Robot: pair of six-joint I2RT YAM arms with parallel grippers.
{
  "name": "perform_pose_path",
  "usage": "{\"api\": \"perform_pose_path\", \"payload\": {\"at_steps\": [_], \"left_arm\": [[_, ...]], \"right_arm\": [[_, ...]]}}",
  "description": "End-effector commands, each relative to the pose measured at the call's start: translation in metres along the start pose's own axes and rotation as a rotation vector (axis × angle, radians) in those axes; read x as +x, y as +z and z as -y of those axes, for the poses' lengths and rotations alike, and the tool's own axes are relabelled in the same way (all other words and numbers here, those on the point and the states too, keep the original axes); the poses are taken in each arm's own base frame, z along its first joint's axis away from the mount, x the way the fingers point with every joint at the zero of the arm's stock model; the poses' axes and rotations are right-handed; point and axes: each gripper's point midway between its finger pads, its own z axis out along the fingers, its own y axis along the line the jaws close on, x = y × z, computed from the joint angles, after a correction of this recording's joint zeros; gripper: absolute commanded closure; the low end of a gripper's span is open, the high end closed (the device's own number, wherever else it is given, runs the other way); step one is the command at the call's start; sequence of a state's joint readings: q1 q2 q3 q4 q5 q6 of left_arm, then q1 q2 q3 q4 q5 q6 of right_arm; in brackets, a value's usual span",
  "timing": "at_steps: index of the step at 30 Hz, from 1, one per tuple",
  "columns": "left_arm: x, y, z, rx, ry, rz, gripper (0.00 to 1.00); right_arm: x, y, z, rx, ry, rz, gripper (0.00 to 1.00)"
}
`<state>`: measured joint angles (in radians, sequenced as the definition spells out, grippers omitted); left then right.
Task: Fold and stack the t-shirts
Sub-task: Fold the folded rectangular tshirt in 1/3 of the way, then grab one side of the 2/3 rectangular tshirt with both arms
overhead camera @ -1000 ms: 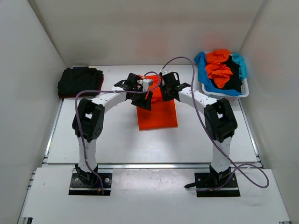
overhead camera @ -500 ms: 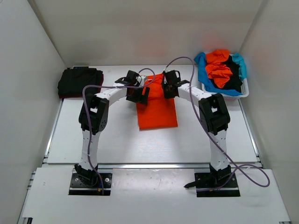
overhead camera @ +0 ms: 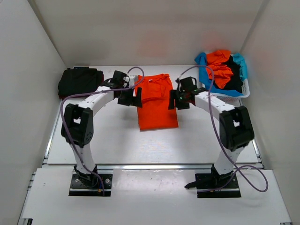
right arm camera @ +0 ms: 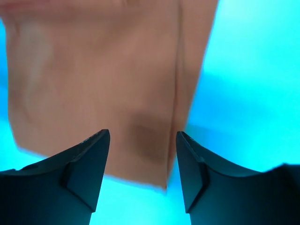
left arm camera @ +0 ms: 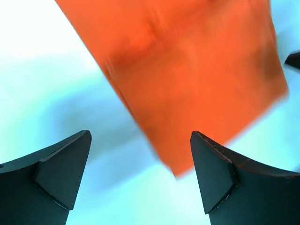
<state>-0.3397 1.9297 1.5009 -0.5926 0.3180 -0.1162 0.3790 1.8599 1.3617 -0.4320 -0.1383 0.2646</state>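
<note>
A bright orange t-shirt [overhead camera: 157, 102] lies flat on the table's middle as a long folded strip. My left gripper [overhead camera: 132, 97] hovers open just off its left edge; in the left wrist view the orange t-shirt [left arm camera: 187, 70] sits ahead of the empty left gripper [left arm camera: 140, 171]. My right gripper [overhead camera: 176, 100] stands open by the right edge; in the right wrist view the right gripper [right arm camera: 143, 164] is above the t-shirt's [right arm camera: 103, 70] corner and holds nothing. A folded stack of dark t-shirts [overhead camera: 80, 82] lies at the back left. Crumpled orange, black and light blue t-shirts [overhead camera: 220, 70] fill the basket.
The white lattice basket [overhead camera: 230, 96] stands at the back right against the right wall. White walls close in the left, back and right sides. Each arm's cable loops above the table near the orange shirt.
Both grippers opened and let go of the orange t-shirt's far end, then swung apart, left one leftward, right one rightward. The shirt now lies flat and uncovered.
</note>
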Motion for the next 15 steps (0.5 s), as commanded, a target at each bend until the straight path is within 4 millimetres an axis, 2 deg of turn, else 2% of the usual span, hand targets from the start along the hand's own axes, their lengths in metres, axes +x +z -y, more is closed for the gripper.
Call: {"api": "perform_pose_path", "payload": {"at_steps": [1, 3, 4, 7, 8, 10, 15], "left_arm": [[0.055, -0.017, 0.043, 0.157, 0.004, -0.124, 0.03], [0.085, -0.012, 0.057, 0.213, -0.009, -0.203, 0.01], [0.099, -0.008, 0.056, 0.206, -0.023, -0.234, 0.01], [0.118, -0.003, 0.053, 0.185, -0.076, -0.264, 0.01], [0.126, 0.000, 0.048, 0.171, -0.109, -0.274, 0.01], [0.126, 0.003, 0.042, 0.170, -0.171, -0.265, 0.01], [0.131, 0.016, 0.044, 0.176, -0.188, -0.278, 0.04]], "right_arm": [[0.026, -0.036, -0.013, -0.135, 0.090, -0.024, 0.44], [0.053, -0.038, -0.012, -0.151, 0.129, -0.068, 0.44], [0.063, -0.038, -0.011, -0.152, 0.138, -0.086, 0.44], [0.076, -0.039, -0.010, -0.187, 0.201, -0.102, 0.45], [0.074, -0.040, -0.008, -0.198, 0.229, -0.084, 0.44], [0.091, -0.038, -0.005, -0.217, 0.289, -0.110, 0.45], [0.108, -0.025, -0.001, -0.234, 0.341, -0.132, 0.46]]}}
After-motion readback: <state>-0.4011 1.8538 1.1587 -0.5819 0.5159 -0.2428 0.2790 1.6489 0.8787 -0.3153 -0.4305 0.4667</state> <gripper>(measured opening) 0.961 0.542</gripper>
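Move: The orange shirt's near left corner lies about 14 cm back, 4 cm right and 8 cm below the left hand; the shirt's middle is 12 cm to that hand's right and about level with it fore and aft. The near right corner is some 13 cm back, 1 cm left and 7 cm below the right hand. The black folded stack stands 28 cm left and 9 cm ahead of the left hand, the basket 24 cm right and 15 cm ahead of the right. Both hands head for the shirt's two near corners, drawing back about 12 cm along its sides, at first level and then sinking some 5 cm, with the right drifting 2 cm outward. The fingers swing in from reaching forward by roughly 20 degrees, the left hand wide open, the right half open; the left comes to a stop close above its corner. No touch can be made out. ##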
